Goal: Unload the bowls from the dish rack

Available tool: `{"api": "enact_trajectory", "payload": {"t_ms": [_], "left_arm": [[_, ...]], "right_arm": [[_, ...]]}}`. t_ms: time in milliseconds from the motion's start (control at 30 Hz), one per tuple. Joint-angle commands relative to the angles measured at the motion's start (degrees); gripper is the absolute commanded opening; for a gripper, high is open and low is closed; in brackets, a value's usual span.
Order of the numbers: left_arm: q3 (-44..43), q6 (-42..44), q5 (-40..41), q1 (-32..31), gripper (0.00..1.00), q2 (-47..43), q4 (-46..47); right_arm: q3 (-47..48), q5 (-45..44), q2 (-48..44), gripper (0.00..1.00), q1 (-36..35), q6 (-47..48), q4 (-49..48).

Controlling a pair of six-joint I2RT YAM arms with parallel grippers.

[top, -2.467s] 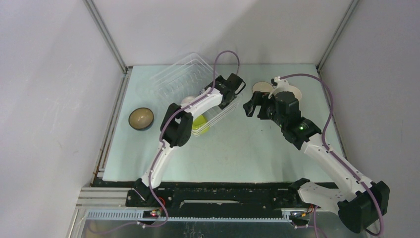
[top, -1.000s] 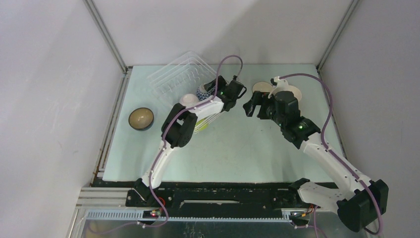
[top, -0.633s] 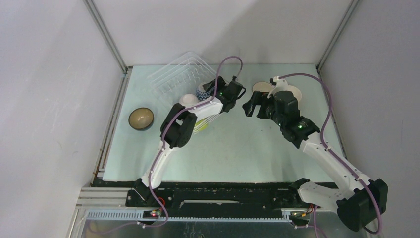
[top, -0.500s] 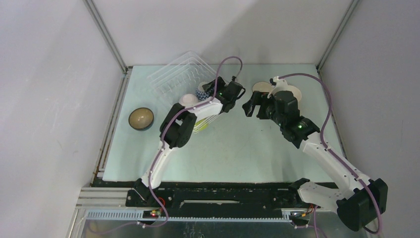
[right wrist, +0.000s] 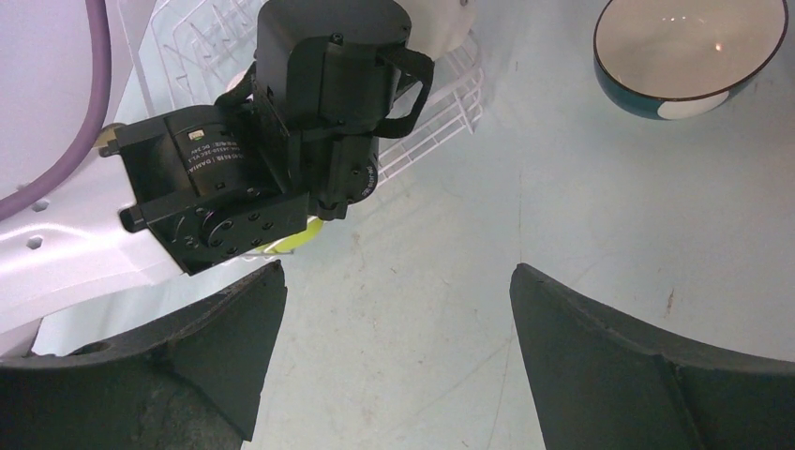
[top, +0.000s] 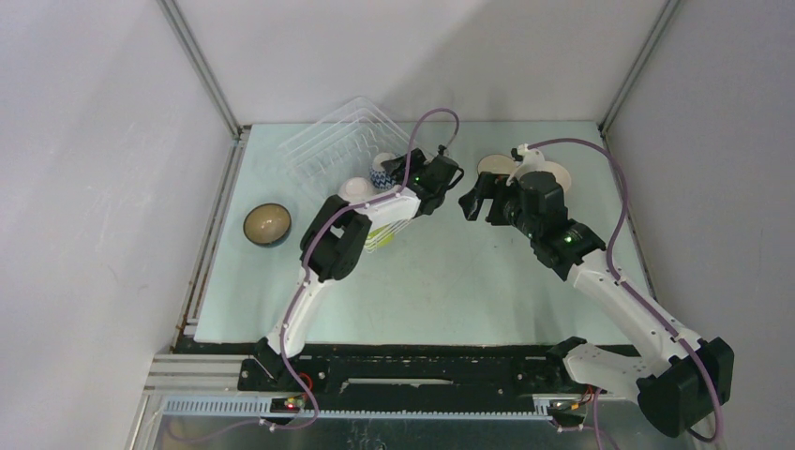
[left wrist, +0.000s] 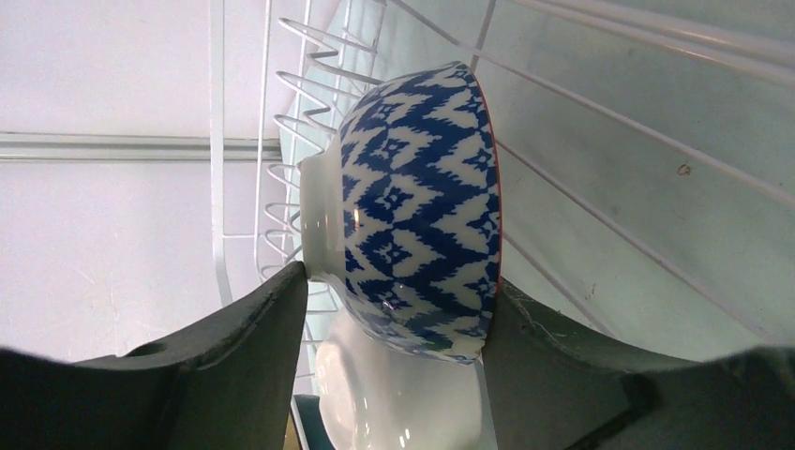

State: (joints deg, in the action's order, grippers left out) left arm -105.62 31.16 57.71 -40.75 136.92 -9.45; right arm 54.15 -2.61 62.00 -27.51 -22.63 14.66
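The dish rack point(top: 337, 145), a see-through white wire basket, sits tipped at the back left. A blue-and-white patterned bowl point(left wrist: 422, 197) sits upside down in the rack point(left wrist: 281, 178). My left gripper point(left wrist: 398, 281) is closing on it, one finger on the white foot and the other on the rim. From above, the left gripper point(top: 401, 176) is at the rack's right corner by the patterned bowl point(top: 381, 174). A white bowl point(top: 355, 189) and a lime green bowl point(top: 380, 239) lie below it. My right gripper point(right wrist: 398, 272) is open and empty above bare table.
A dark bowl point(top: 267, 224) with a tan inside sits on the table at the left. Two pale-inside bowls point(top: 555, 174) stand behind the right gripper point(top: 473, 201); one is the teal bowl point(right wrist: 689, 47). Walls and metal posts close in the table on three sides.
The left gripper's fingers are closing in on the blue-and-white bowl, with the wrist edging slightly left. The right arm has not moved.
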Motion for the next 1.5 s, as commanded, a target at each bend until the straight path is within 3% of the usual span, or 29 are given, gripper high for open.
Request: {"api": "enact_trajectory", "payload": {"t_ms": [0, 200, 733, 1467], "left_arm": [[2.00, 1.45, 3.50, -0.13, 0.65, -5.55, 3.24], [2.55, 2.52, 4.31, -0.24, 0.63, -6.59, 4.64], [3.58, 4.44, 5.24, -0.19, 0.47, -6.26, 8.36], [6.01, 16.53, 10.72, -0.07, 0.22, -3.86, 25.96]], "right_arm": [[0.08, 0.19, -0.25, 0.97, 0.35, -0.31, -1.82], [0.08, 0.17, -0.30, 0.97, 0.33, -0.30, -1.82], [0.08, 0.42, -0.56, 0.97, 0.42, -0.31, -1.69], [0.06, 0.65, -0.47, 0.97, 0.41, -0.33, -1.91]]}}
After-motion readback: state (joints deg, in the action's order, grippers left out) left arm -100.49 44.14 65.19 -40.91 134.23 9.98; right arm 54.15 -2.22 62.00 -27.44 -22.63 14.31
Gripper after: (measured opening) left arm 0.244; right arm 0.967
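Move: The patterned blue bowl is upside down in the dish rack between my open left fingers, its middle about 4 cm ahead and 3 cm left of that hand point, at its height. The white bowl is roughly 10 cm to the left and 4 cm back, about level; the yellow-green bowl is some 15 cm back, 4 cm left and 4 cm lower. From my idle right hand, the patterned bowl is about 11 cm ahead, 22 cm left and 15 cm below. I raise my left hand about 5 cm inside the rack and tip its fingers up roughly 10 degrees, mostly in the later half. All the while I close them from about two-thirds open to a quarter, until they pinch the patterned bowl's near rim, the lower finger inside the bowl and the upper one on its outer wall. ##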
